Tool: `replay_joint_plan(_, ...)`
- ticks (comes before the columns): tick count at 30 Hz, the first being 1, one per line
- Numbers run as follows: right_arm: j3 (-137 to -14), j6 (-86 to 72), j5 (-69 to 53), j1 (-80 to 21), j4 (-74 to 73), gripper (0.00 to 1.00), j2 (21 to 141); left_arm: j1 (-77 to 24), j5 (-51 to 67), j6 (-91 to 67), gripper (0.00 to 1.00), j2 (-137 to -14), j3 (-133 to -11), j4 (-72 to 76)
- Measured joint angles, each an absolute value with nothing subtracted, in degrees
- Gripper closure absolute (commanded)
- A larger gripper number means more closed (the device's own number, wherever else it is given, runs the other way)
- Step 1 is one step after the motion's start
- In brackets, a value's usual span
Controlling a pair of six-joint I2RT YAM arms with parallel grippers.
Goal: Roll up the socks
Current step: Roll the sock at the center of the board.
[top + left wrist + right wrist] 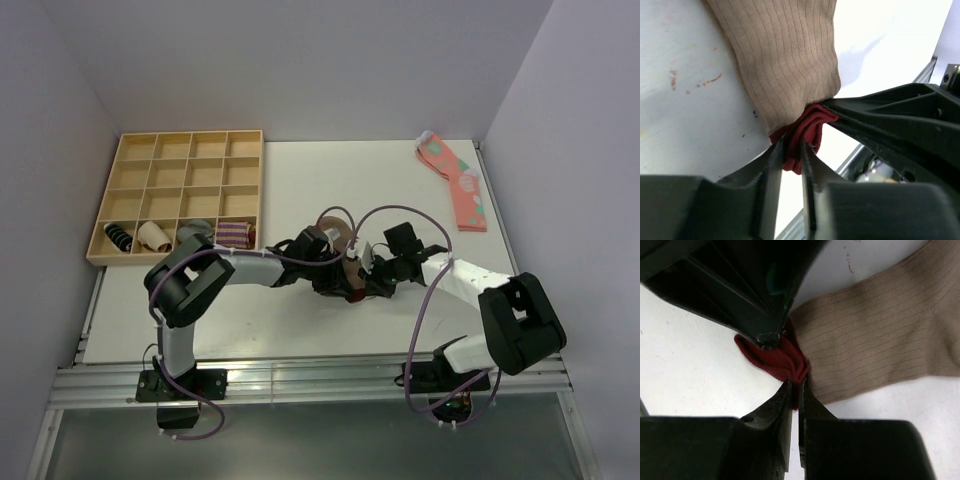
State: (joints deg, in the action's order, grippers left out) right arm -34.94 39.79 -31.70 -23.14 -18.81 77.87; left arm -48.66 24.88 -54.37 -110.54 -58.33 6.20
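The socks point(336, 232) lie mid-table: tan-brown ribbed knit with a dark red cuff point(355, 294) bunched at the near end. In the left wrist view the tan knit point(785, 60) fills the top. The red cuff point(807, 132) sits between the slightly parted fingers of my left gripper point(792, 150). In the right wrist view my right gripper point(796, 387) is shut on a fold of the red cuff point(780, 360), beside the tan knit point(875, 340). Both grippers meet at the cuff, left point(343, 282) and right point(366, 288).
A wooden compartment tray point(180, 133) stands at the back left, with small sock bundles point(236, 233) in its near row. A coral-pink dotted sock point(456, 182) lies at the back right. A metal rail point(300, 385) runs along the table's near edge.
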Motion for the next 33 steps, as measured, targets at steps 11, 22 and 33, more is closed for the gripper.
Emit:
replay_joint_plan(11, -37.52, 39.62, -33.04, -21.37, -22.04, 1.00, 80.75, -49.28, 11.42, -56.23, 0.52, -107.37, -54.96, 10.96)
replay_joint_plan(22, -38.26, 39.44, -33.56, -21.28, -23.55, 1.00, 81.17, -49.32, -1.41, -56.27, 0.49, -110.67, -60.62, 11.11)
replay_joint_plan(33, -38.54, 39.44, -34.04, -21.08, -23.79, 1.00, 81.76, -47.24, -14.79, -57.76, 0.44, -112.12, -65.19, 4.82)
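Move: Some 16 cm ahead of the left hand, about 3 cm to its left and a little below, lies the foot end of the brown sock. The red cuff is right at this hand's fingertips, about 1 cm to the right and level fore and aft; the striped rolled sock lies roughly 14 cm ahead and 27 cm to the left. From the right hand, the cuff is in its fingers, about 1 cm to the left, and the foot end some 16 cm ahead and 7 cm left. Leaving the red cuff to the right gripper, the left hand travels low over the sock, about 13 cm forward and, mostly late on, some 4 cm left, to the foot part. On the way it turns counter-clockwise by about 30 degrees, rolls, and opens its fingers to roughly half. The right hand stays practically still and keeps its pinch on the cuff. ##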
